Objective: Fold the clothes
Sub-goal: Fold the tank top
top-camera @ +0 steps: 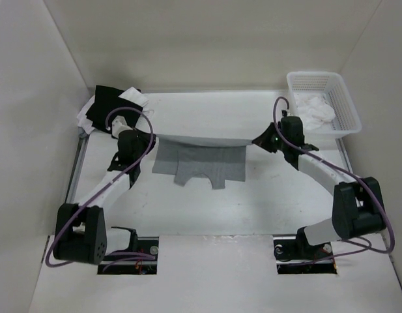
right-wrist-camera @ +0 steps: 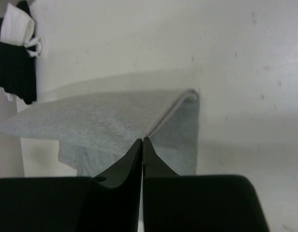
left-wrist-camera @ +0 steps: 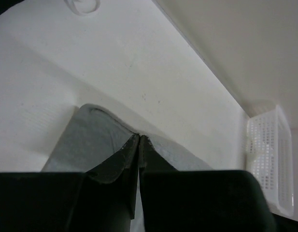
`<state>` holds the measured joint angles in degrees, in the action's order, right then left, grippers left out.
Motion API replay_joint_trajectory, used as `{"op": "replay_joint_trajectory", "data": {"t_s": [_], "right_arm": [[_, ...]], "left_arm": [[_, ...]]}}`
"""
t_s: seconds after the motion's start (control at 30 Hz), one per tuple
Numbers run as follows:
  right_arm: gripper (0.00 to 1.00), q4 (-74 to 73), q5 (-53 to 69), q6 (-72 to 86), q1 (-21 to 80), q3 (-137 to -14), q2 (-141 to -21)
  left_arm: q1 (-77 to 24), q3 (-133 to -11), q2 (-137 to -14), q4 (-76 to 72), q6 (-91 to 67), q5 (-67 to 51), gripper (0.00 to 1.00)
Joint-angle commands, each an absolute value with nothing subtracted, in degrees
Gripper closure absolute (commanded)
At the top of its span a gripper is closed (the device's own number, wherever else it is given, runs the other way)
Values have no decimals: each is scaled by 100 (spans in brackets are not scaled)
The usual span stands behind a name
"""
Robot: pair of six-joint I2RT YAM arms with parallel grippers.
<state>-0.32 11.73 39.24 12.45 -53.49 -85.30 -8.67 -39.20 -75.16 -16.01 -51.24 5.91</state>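
Observation:
The clothes, a light heather-grey garment [top-camera: 199,163], hang in the middle of the table, stretched taut between both grippers along the top edge. Its lower part drapes onto the table. My left gripper [top-camera: 150,135] is shut on the garment's left top corner; in the left wrist view the fingertips [left-wrist-camera: 139,137] pinch the grey fabric [left-wrist-camera: 86,140]. My right gripper [top-camera: 258,139] is shut on the right top corner; in the right wrist view the tips [right-wrist-camera: 142,140] clamp the fabric [right-wrist-camera: 100,121] at a seam.
A white mesh basket [top-camera: 344,104] holding white cloth [top-camera: 316,111] stands at the back right, also seen as the basket [left-wrist-camera: 269,159]. Black-and-white garments [top-camera: 109,104] lie at the back left, seen too as dark garments [right-wrist-camera: 16,67]. White walls close in the table.

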Motion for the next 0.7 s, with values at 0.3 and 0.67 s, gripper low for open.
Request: {"op": "replay_joint_trajectory", "data": {"t_s": [0.3,0.67], "right_arm": [[97,343,563,4219,2077,-3016,-6066],[94,-201,-96,5000,3572,-2092,-5677]], "left_arm": [[-356,-1776,-4888,-1434,-5405,-184,98],[347,-1055,-4948,-1125,-5396,-606,96]]}}
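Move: Both hands still pinch the hem corners of the tank top. The shoulder straps, lying on the table nearer the robot, are about 15 cm back from the left hand, 17 cm to its right and 12 cm below; from the right hand, 14 cm back, 20 cm left and some 11 cm below. The black cloths lie about 15 cm left and 11 cm ahead of the left hand; the basket stands 27 cm right and 15 cm ahead of the right. Back towards the robot and downward, both arms draw the held hem over the part of the tank top lying on the table, towards and over the straps. The right hand travels farther, about 18 cm back against the left's 12, each sinking some 8 cm and drifting a little left; the right wrist turns slightly counter-clockwise. Both grippers keep their pinch. ##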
